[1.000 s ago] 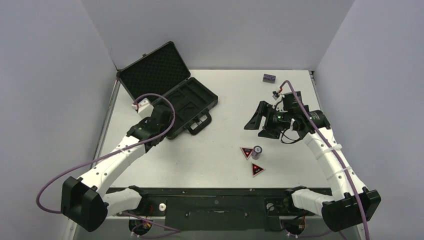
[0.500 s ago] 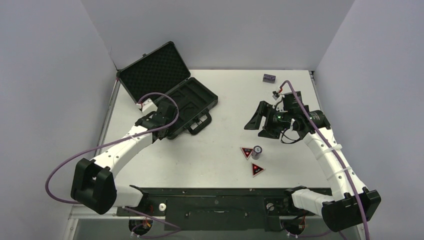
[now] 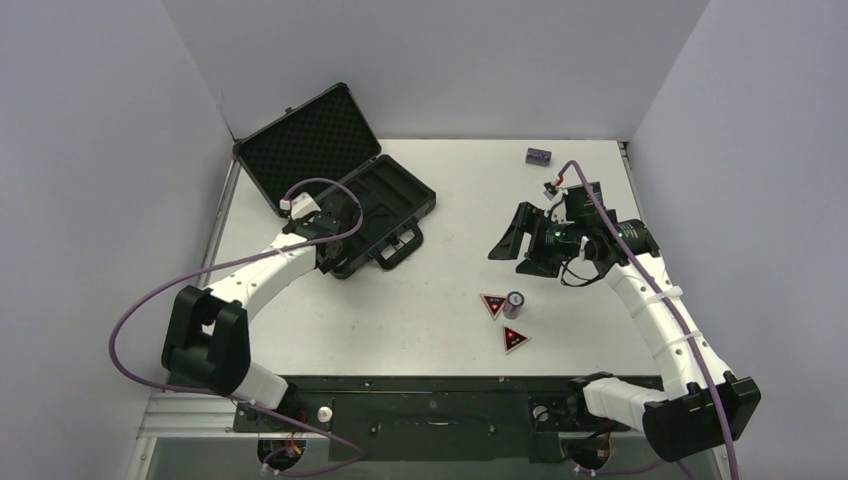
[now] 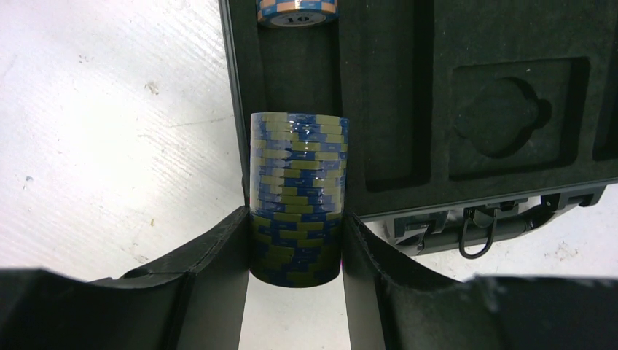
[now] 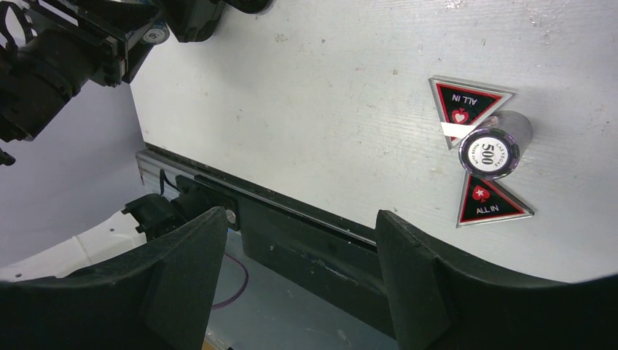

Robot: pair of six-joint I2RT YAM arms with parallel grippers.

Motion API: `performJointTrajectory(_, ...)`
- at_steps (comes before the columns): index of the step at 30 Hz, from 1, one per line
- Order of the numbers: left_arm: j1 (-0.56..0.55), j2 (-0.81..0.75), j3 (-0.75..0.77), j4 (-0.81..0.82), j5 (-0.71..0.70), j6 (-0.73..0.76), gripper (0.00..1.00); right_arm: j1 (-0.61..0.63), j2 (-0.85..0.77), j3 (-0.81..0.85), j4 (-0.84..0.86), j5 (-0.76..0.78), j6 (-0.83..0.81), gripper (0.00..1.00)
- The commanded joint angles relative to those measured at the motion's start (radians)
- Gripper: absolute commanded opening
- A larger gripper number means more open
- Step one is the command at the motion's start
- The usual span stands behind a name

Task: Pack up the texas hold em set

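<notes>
The black briefcase [image 3: 395,200] lies open at the back left, its lid [image 3: 310,145] propped up. My left gripper [image 3: 335,215] is shut on a blue-and-yellow chip stack [image 4: 297,189], held at the case's near left edge over a foam slot [image 4: 299,73]. Another chip stack [image 4: 297,11] lies at the far end of that slot. A grey chip stack [image 3: 515,303] marked 500 [image 5: 490,149] stands between two red-and-black triangular tokens [image 3: 493,305] [image 3: 515,339]. My right gripper [image 3: 515,245] hovers open behind them, nothing between its fingers [image 5: 182,255].
A small dark block [image 3: 539,155] lies at the back right of the table. The case handle and latches [image 4: 477,230] face the table's middle. The black rail [image 3: 430,385] runs along the near edge.
My left arm has stretched forward, carrying the blue-and-yellow chip stack from beside the case to its near left edge. The right arm has not moved.
</notes>
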Motion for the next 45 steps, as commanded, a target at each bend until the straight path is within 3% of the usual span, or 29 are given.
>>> performJointTrajectory(1, 0.019, 0.031, 0.089, 0.037, -0.021, 0.023, 0.00, -0.007, 0.008, 0.018, 0.009, 0.012, -0.020, 0.70)
performJointTrajectory(18, 0.052, 0.179, 0.202, -0.005, -0.032, 0.045, 0.00, -0.018, 0.059, 0.055, -0.010, 0.011, -0.043, 0.69)
performJointTrajectory(38, 0.087, 0.316, 0.375, -0.206, -0.087, 0.037, 0.00, -0.041, 0.089, 0.066, -0.008, -0.001, -0.059, 0.69)
performJointTrajectory(45, 0.094, 0.321, 0.380, -0.202, -0.081, 0.056, 0.07, -0.048, 0.103, 0.072, -0.008, -0.009, -0.068, 0.69)
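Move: The left gripper holds the blue-and-yellow chip stack. The empty near end of the case's left-hand chip slot lies about 5 cm ahead, 3 cm left and 3 cm below. The blue-and-orange stack, already in that slot, is some 10 cm ahead and 6 cm left; the case handle is 4 cm ahead and 13 cm right. From the right gripper, the slot end lies roughly 15 cm forward, 41 cm left and well below. Bring the left gripper about 4 cm forward and 2 cm down, from over the case's front corner into line with the slot, then ease it 2 cm left while tipping the fingers steeper by some 10 degrees. Keep the grip on the stack and draw its far end up to the blue-and-orange chips. Let the empty right gripper drift slightly forward and down, still open. ##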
